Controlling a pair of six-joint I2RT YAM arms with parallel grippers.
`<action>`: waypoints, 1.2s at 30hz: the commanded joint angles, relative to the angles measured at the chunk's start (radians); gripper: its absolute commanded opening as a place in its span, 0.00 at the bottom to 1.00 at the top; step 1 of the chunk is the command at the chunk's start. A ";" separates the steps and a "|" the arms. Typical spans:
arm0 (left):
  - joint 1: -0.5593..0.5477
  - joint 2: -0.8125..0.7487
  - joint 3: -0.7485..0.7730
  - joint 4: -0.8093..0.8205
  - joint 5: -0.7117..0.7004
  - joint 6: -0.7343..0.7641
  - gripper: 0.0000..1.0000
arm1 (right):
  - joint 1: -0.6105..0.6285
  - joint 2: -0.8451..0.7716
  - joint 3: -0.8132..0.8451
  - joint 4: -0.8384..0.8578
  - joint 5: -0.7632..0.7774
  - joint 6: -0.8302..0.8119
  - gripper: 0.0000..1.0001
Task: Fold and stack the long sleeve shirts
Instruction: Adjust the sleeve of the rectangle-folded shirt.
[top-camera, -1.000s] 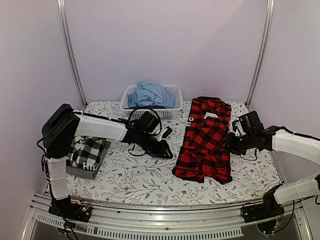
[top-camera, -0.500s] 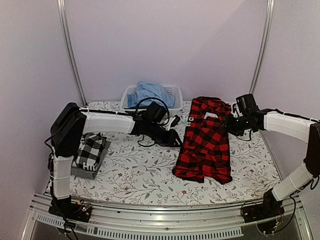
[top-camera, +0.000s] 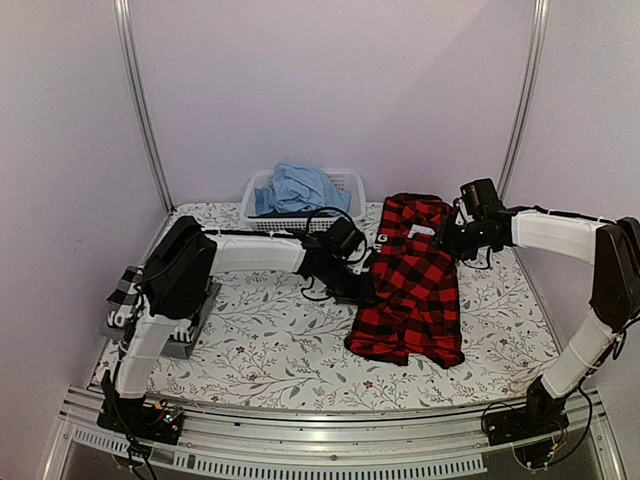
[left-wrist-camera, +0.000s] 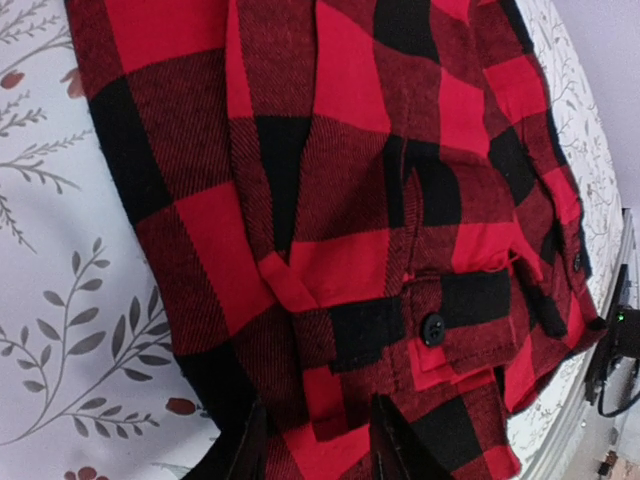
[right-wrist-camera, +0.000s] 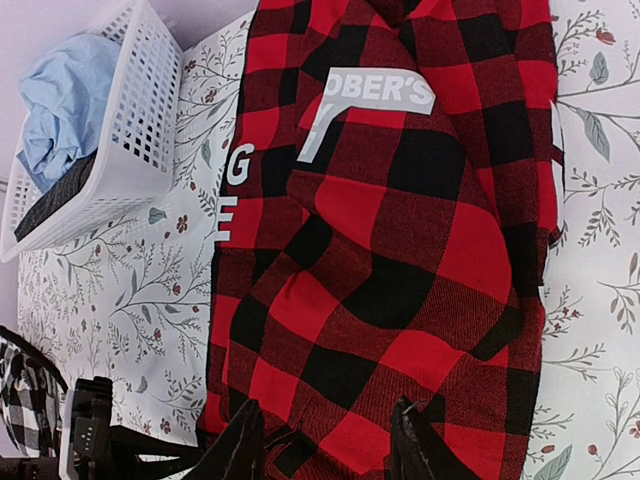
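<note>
The red-and-black flannel long sleeve shirt (top-camera: 415, 285) lies lengthwise on the right half of the table, filling the left wrist view (left-wrist-camera: 330, 180) and the right wrist view (right-wrist-camera: 400, 250). White letters (right-wrist-camera: 235, 190) show on dark cloth along its left edge. My left gripper (top-camera: 365, 292) is at the shirt's left edge, jaws apart over the cloth (left-wrist-camera: 315, 450). My right gripper (top-camera: 448, 243) hovers at the far right by the collar, open above the flannel (right-wrist-camera: 325, 445). A black-and-white check shirt (top-camera: 120, 300) lies folded at the far left, mostly hidden behind my left arm.
A white basket (top-camera: 345, 215) holding blue cloth (top-camera: 298, 188) stands at the back centre, also in the right wrist view (right-wrist-camera: 140, 110). The floral tablecloth (top-camera: 270, 350) covers the table. Metal posts stand at the back corners.
My left arm swung right from mid-table to the flannel's left edge, its jaws widening. My right arm moved back along the shirt's right side to the collar end.
</note>
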 joint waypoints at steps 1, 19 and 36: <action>-0.017 0.016 0.039 -0.044 -0.045 -0.001 0.35 | -0.005 0.005 0.032 0.010 -0.013 -0.023 0.42; -0.031 -0.065 -0.023 0.028 0.046 -0.025 0.01 | -0.010 0.039 0.065 0.012 0.002 -0.035 0.43; -0.036 -0.163 -0.167 0.077 0.059 -0.071 0.00 | -0.039 0.376 0.309 0.032 -0.049 -0.076 0.38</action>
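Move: The sleeve cuff's near corner sits just off the left gripper's open tips, about 2 cm to its right and 1 cm below. The middle of the shirt's hem is roughly 17 cm back and 7 cm right of that gripper; the basket is some 26 cm ahead and 16 cm left. The right hand hovers 10 cm above the shirt: the white chest lettering is about 11 cm ahead and 2 cm left, the GE letters 8 cm ahead and 13 cm left. Keep the left gripper down at the sleeve cuff and shut its fingers fully to pinch the corner, then lift it about 4 cm while easing back some 3 cm towards the hem. Hold the right hand nearly still at first, then send it forward about 7 cm towards the white chest lettering, sinking at the end, fingers still part open and touching nothing. ##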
